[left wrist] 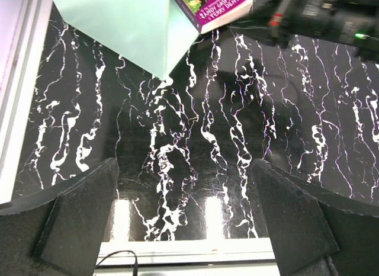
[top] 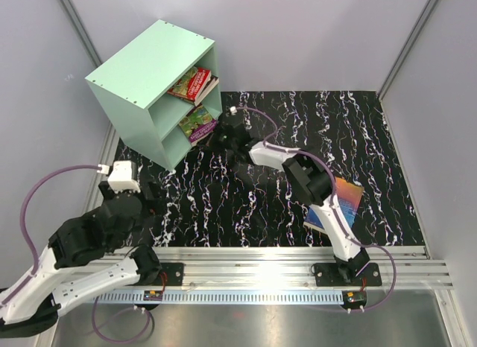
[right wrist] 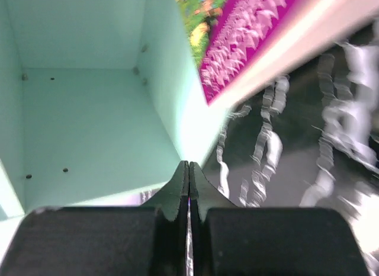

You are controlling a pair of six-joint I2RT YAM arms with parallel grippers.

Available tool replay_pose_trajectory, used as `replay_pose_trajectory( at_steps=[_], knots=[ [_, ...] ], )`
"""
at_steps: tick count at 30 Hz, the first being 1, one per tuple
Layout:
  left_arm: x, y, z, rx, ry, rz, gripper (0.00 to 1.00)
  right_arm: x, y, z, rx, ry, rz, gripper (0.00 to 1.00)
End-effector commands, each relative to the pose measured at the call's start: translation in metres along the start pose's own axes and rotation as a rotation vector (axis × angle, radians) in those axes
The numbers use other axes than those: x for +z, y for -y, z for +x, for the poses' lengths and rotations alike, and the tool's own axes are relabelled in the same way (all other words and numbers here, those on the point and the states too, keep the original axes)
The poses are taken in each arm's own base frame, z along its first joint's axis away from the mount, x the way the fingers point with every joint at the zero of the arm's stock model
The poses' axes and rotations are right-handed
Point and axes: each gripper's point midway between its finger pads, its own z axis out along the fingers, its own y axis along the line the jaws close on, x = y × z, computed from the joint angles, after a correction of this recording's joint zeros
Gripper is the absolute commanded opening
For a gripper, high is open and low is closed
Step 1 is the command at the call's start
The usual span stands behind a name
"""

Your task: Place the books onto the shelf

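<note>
The mint-green shelf (top: 145, 75) stands at the back left. A red book (top: 195, 82) lies in its upper compartment. The purple-and-green book (top: 198, 123) sticks out of the lower compartment. My right gripper (top: 222, 128) is shut and empty, its tips right beside that book's outer end. In the right wrist view the shut gripper (right wrist: 189, 168) points at the shelf's front edge (right wrist: 177, 128), with the purple book (right wrist: 249, 45) up to the right. The blue book with an orange edge (top: 349, 198) lies flat, partly under the right arm. My left gripper (left wrist: 183, 217) is open over bare tabletop.
The black marbled tabletop (top: 246, 205) runs between the shelf and the metal rail (top: 283, 266) at the near edge. Grey walls close in the back and sides. The left wrist view shows the shelf's corner (left wrist: 148, 45) and the right arm (left wrist: 320, 21).
</note>
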Motion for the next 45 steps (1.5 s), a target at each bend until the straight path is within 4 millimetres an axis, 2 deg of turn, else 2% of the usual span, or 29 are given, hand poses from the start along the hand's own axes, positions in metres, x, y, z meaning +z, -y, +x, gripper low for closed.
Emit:
replay_pose_trajectory(
  at_steps=[1, 2, 3, 5, 11, 14, 15, 22, 23, 26, 29, 30, 32, 33, 34, 35, 36, 37, 38, 39, 40, 41, 42, 43, 44, 45],
  knots=[
    [0.008, 0.015, -0.005, -0.027, 0.014, 0.012, 0.99, 0.025, 0.004, -0.019, 0.04, 0.018, -0.027, 0.0],
    [0.008, 0.014, -0.005, -0.023, 0.012, 0.005, 0.99, 0.03, -0.005, -0.024, 0.038, 0.023, -0.031, 0.0],
    [0.009, 0.014, -0.004, -0.024, 0.012, 0.005, 0.99, 0.038, 0.007, -0.022, 0.042, 0.017, -0.012, 0.0],
    [0.008, 0.013, -0.004, -0.032, 0.017, 0.012, 0.99, 0.047, 0.013, -0.021, 0.046, 0.006, 0.012, 0.0],
    [0.006, 0.011, -0.004, -0.051, 0.033, 0.019, 0.99, 0.073, 0.021, -0.025, 0.048, 0.006, 0.031, 0.0],
    [0.007, 0.011, -0.003, -0.05, 0.03, 0.016, 0.99, 0.079, 0.021, -0.038, 0.049, 0.043, 0.026, 0.0],
    [0.007, 0.011, -0.004, -0.053, 0.031, 0.016, 0.99, 0.081, 0.034, -0.038, 0.065, 0.038, 0.062, 0.0],
    [0.007, 0.011, -0.003, -0.058, 0.032, 0.017, 0.99, 0.065, 0.067, -0.102, 0.116, 0.148, 0.129, 0.0],
    [0.007, 0.011, -0.003, -0.061, 0.033, 0.018, 0.99, 0.06, 0.077, -0.117, 0.129, 0.174, 0.148, 0.0],
    [0.007, 0.011, -0.002, -0.057, 0.032, 0.017, 0.99, 0.047, 0.086, -0.151, 0.147, 0.225, 0.159, 0.0],
    [0.008, 0.012, -0.002, -0.055, 0.031, 0.016, 0.99, 0.039, 0.089, -0.158, 0.153, 0.215, 0.151, 0.0],
    [0.008, 0.011, -0.002, -0.051, 0.028, 0.013, 0.99, 0.033, 0.076, -0.161, 0.141, 0.214, 0.122, 0.0],
    [0.009, 0.012, -0.002, -0.052, 0.028, 0.012, 0.99, 0.028, 0.075, -0.147, 0.129, 0.179, 0.078, 0.0],
    [0.009, 0.012, -0.001, -0.049, 0.027, 0.011, 0.99, 0.015, 0.048, -0.15, 0.108, 0.189, 0.033, 0.0],
    [0.009, 0.012, -0.001, -0.046, 0.025, 0.012, 0.99, 0.007, 0.037, -0.151, 0.09, 0.204, -0.002, 0.0],
    [0.009, 0.013, -0.001, -0.041, 0.025, 0.014, 0.99, -0.001, 0.058, -0.133, 0.099, 0.182, 0.044, 0.0],
    [0.009, 0.014, -0.002, -0.039, 0.025, 0.017, 0.99, -0.024, 0.024, -0.141, 0.057, 0.206, -0.007, 0.04],
    [0.011, 0.018, -0.001, -0.027, 0.013, 0.026, 0.99, -0.036, 0.019, -0.14, 0.039, 0.214, -0.012, 0.06],
    [0.011, 0.02, -0.003, -0.012, 0.009, 0.03, 0.99, -0.048, 0.038, -0.126, 0.036, 0.203, 0.044, 0.13],
    [0.015, 0.026, 0.0, 0.013, -0.014, 0.026, 0.99, -0.079, 0.003, -0.138, -0.031, 0.246, 0.007, 0.22],
    [0.017, 0.034, 0.001, 0.021, -0.031, 0.046, 0.99, -0.095, 0.026, -0.125, -0.04, 0.241, 0.086, 0.49],
    [0.02, 0.041, 0.002, 0.029, -0.043, 0.056, 0.99, -0.113, 0.022, -0.127, -0.069, 0.265, 0.111, 0.63],
    [0.023, 0.049, 0.004, 0.036, -0.054, 0.072, 0.99, -0.151, -0.01, -0.139, -0.148, 0.326, 0.095, 0.76],
    [0.031, 0.071, 0.006, 0.033, -0.075, 0.122, 0.99, -0.17, 0.007, -0.13, -0.154, 0.31, 0.198, 0.99],
    [0.034, 0.084, 0.008, 0.036, -0.087, 0.155, 0.99, -0.194, 0.03, -0.133, -0.163, 0.361, 0.334, 1.0],
    [0.044, 0.098, 0.015, 0.06, -0.115, 0.168, 0.99, -0.227, 0.02, -0.139, -0.182, 0.406, 0.386, 1.0]
  ],
)
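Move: The purple treehouse book pokes out of the lower compartment; its middle is about 9 cm ahead of the right hand, 6 cm to its left and 5 cm lower. The red books on the ledge lie 9 cm ahead, 4 cm left and some 13 cm higher; the far side panel's front edge is 12 cm ahead and 4 cm right. From the left hand, the treehouse book is roughly 38 cm ahead, 9 cm right and 22 cm below. With its fingers still shut, the right hand pushes the treehouse book deeper, going about 7 cm forward, 3 cm left and 4 cm down, then sweeps on forward and to the right past the far side panel, to about 16 cm ahead of its start. From there it draws back about as far and farther right, rising some 10 cm clear of the shelf as the fingers spread wide, while the empty, open left hand starts about 5 cm to the right and slightly down. ##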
